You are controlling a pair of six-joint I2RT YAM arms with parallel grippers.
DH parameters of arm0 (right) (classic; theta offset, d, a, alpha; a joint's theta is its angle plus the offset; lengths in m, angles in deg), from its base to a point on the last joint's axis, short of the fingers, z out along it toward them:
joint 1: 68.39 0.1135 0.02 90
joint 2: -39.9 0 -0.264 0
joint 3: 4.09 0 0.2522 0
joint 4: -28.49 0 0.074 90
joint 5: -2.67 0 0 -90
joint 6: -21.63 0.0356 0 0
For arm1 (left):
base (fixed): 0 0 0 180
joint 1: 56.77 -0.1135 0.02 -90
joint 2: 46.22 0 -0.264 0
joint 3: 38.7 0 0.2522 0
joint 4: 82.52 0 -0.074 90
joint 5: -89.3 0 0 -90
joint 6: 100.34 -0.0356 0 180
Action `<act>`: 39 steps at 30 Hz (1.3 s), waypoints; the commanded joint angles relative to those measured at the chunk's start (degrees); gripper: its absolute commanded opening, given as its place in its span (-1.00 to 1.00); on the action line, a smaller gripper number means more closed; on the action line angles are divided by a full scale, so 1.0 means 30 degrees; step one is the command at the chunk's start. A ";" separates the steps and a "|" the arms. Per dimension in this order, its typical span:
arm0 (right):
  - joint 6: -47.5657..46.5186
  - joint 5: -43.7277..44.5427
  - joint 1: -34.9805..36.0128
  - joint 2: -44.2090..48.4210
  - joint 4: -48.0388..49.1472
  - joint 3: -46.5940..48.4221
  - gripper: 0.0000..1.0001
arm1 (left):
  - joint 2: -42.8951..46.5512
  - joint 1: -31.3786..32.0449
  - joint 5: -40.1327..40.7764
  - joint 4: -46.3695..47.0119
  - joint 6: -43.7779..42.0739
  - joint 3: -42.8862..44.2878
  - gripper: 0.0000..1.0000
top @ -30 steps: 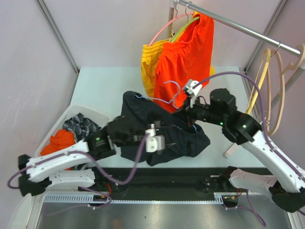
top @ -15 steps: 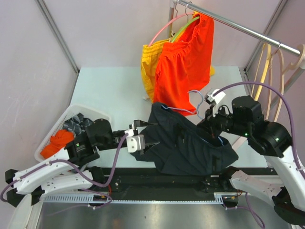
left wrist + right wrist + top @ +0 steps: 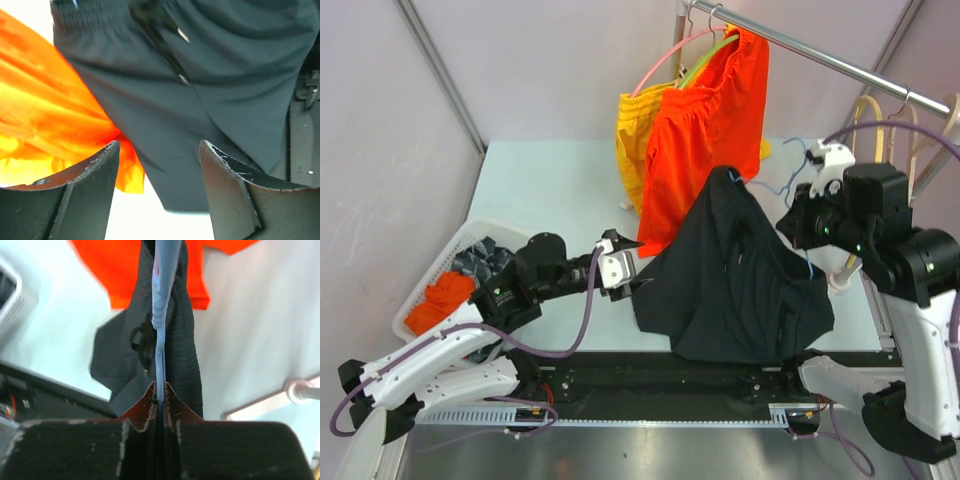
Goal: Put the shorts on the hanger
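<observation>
The dark shorts [image 3: 740, 280] hang draped over the thin light-blue hanger [image 3: 767, 190], lifted above the table's near right part. My right gripper [image 3: 794, 224] is shut on the hanger's wire [image 3: 161, 315], with the shorts [image 3: 182, 360] hanging just beyond its fingertips [image 3: 159, 390]. My left gripper [image 3: 626, 271] stands open beside the left edge of the shorts. In the left wrist view the shorts [image 3: 210, 80] fill the space ahead of the gripper [image 3: 159, 146], and nothing is between its fingers [image 3: 90, 190].
Bright orange shorts [image 3: 710, 120] and yellow shorts [image 3: 634, 130] hang from the metal rail [image 3: 820, 48] just behind the dark pair. Thick cream hangers [image 3: 892, 190] hang at the right. A white basket [image 3: 425, 295] of clothes sits at the left table edge.
My right arm has lifted the hanger up and to the right, so the shorts now hang free. The left gripper has moved a little to the left, open.
</observation>
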 commanded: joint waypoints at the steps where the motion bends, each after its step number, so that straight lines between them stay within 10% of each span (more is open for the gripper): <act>1: 0.2471 0.0796 -0.1831 -0.1965 0.1082 0.3083 -1.00 | -0.0417 -0.0998 -0.0494 0.0901 0.1093 0.1056 0.38; 21: 0.2561 1.0342 0.0510 -0.8969 0.4305 1.1935 -1.00 | -0.0272 -0.1790 -0.0847 0.1663 0.1270 0.0618 0.39; 39: 0.3352 1.2486 0.1008 -1.3158 0.4774 1.3721 -1.00 | -0.0094 -0.1966 -0.0145 0.0349 0.0714 0.0908 0.39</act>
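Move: My right hand, shut on the neck of the blue hanger with the black shorts on it, is headed for the free stretch of rail about 26 cm ahead, 3 cm right and 13 cm above. The red shorts hang some 18 cm ahead, 13 cm left and 8 cm lower; the yellow hanger is roughly 13 cm ahead, 12 cm right and 5 cm higher. From my left hand that rail spot lies about 30 cm ahead, 28 cm right and 19 cm up. Keeping my right fingers shut on the hanger, I carry it forward about 19 cm to the rail gap between the red shorts and the yellow hanger, climbing some 10 cm on the way, then sinking about 3 cm while still pushing forward. I swing the wrist roughly 30 degrees clockwise and tip the fingers up a little. My open left hand only eases about 2 cm forward. ##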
